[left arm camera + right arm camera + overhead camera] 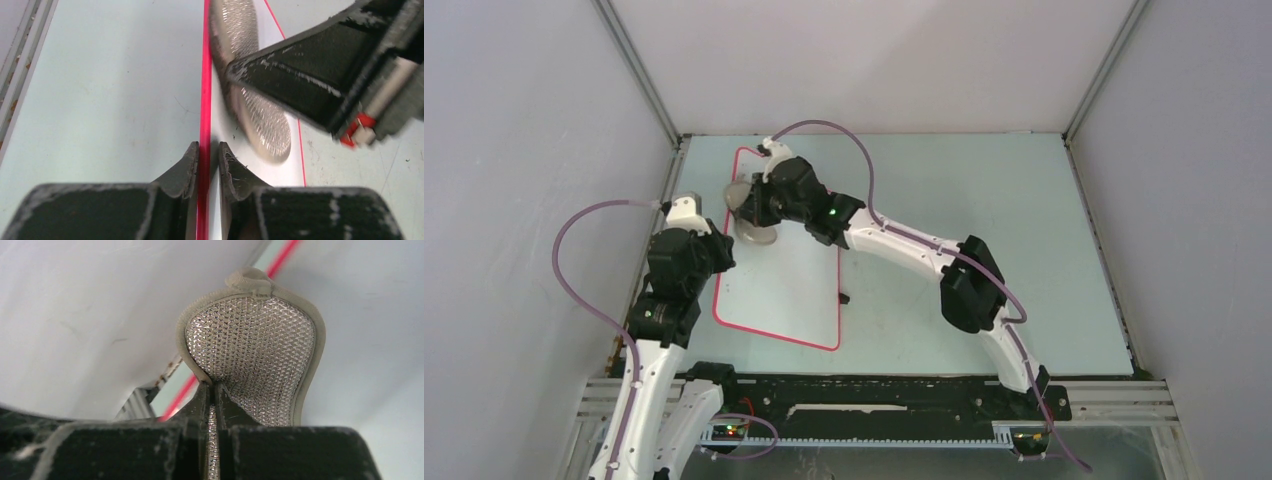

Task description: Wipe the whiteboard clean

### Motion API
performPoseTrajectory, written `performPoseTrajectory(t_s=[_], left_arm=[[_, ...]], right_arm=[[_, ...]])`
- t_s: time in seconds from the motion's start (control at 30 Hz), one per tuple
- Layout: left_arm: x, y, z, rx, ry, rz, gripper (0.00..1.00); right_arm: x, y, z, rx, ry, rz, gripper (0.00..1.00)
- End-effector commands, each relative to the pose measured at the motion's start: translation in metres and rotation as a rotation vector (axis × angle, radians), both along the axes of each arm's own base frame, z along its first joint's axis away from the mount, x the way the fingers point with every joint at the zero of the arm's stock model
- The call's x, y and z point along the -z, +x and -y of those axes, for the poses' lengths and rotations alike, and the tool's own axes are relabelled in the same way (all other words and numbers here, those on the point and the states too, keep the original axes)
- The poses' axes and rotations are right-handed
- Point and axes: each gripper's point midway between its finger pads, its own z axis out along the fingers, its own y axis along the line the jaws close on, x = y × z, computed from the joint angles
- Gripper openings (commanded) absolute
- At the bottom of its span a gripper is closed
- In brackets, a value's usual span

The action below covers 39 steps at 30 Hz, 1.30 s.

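Note:
The whiteboard (784,290) is held tilted over the left half of the table, white with a thin red rim, and no writing shows on it. My left gripper (722,254) is shut on its left edge; in the left wrist view the left gripper (208,150) has one jaw on each side of the red rim (205,75). My right gripper (749,205) is over the board's far left part, shut on a grey knobbly cloth pad (754,232). The right wrist view shows the right gripper (212,387) pinching the pad (255,350), which stands edge-up against the whiteboard (370,340).
A small black clip (843,297) sits on the board's right edge. The pale green table (984,220) runs out to the right. A metal frame rail (669,200) and the grey wall stand close beside the board's left edge.

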Motion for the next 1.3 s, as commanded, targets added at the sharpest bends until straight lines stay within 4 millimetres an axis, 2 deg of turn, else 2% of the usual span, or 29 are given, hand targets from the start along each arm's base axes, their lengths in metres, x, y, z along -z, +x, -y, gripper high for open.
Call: performPoseTrajectory(t_s=[0.0, 0.17, 0.27, 0.33, 0.4, 0.63, 0.77, 0.83, 0.9, 1.03, 1.2, 1.27], left_arm=[[0.019, -0.008, 0.012, 0.065, -0.009, -0.066, 0.0], [0.02, -0.008, 0.012, 0.065, -0.007, -0.072, 0.0], [0.022, -0.007, 0.01, 0.059, -0.003, -0.079, 0.0], [0.023, -0.006, 0.01, 0.057, 0.001, -0.083, 0.0], [0.023, -0.006, 0.01, 0.061, 0.004, -0.084, 0.0], [0.024, -0.005, 0.011, 0.077, 0.019, -0.077, 0.0], [0.025, -0.005, 0.009, 0.074, 0.027, -0.077, 0.0], [0.025, -0.005, 0.009, 0.069, 0.029, -0.076, 0.0], [0.025, -0.005, 0.008, 0.067, 0.029, -0.077, 0.0], [0.025, -0.005, 0.006, 0.055, 0.035, -0.077, 0.0], [0.024, -0.005, 0.006, 0.055, 0.035, -0.073, 0.0], [0.024, -0.005, 0.006, 0.057, 0.036, -0.073, 0.0]], right_arm=[[0.061, 0.056, 0.04, 0.14, -0.111, -0.07, 0.0], [0.106, 0.096, 0.08, 0.221, -0.163, -0.128, 0.0], [0.112, 0.109, 0.087, 0.228, -0.166, -0.135, 0.0], [0.106, 0.107, 0.079, 0.209, -0.156, -0.125, 0.0], [0.091, 0.101, 0.064, 0.176, -0.133, -0.096, 0.0], [0.031, 0.08, 0.001, 0.098, -0.047, 0.073, 0.0], [0.012, 0.088, -0.012, 0.122, 0.019, 0.126, 0.0], [0.014, 0.095, -0.012, 0.137, 0.034, 0.116, 0.0], [0.019, 0.101, -0.008, 0.15, 0.031, 0.098, 0.0], [0.054, 0.115, 0.015, 0.184, -0.041, 0.035, 0.0], [0.114, 0.14, 0.074, 0.268, -0.144, -0.141, 0.0], [0.135, 0.144, 0.096, 0.284, -0.169, -0.203, 0.0]])
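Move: Across the tilted whiteboard, the middle of its far edge lies about 19 cm ahead of the right hand, 7 cm to its right and 11 cm lower. The board's far-left corner stands some 15 cm ahead and 3 cm left, at nearly hand height; the black clip on the low right edge is roughly 2 cm ahead, 18 cm right and 22 cm down. From the left hand, the far-edge middle lies about 26 cm ahead, 13 cm right and 9 cm lower. Sweeping the already pinched eraser down the board's slope, the right hand goes forward about 12 cm, right 9 cm and down 10 cm, turning some 15 degrees clockwise. It then strokes back up-left nearly as far, slightly backward, and starts another stroke down-right and forward near the far edge. The left hand keeps its pinch on the raised left edge, almost still. ##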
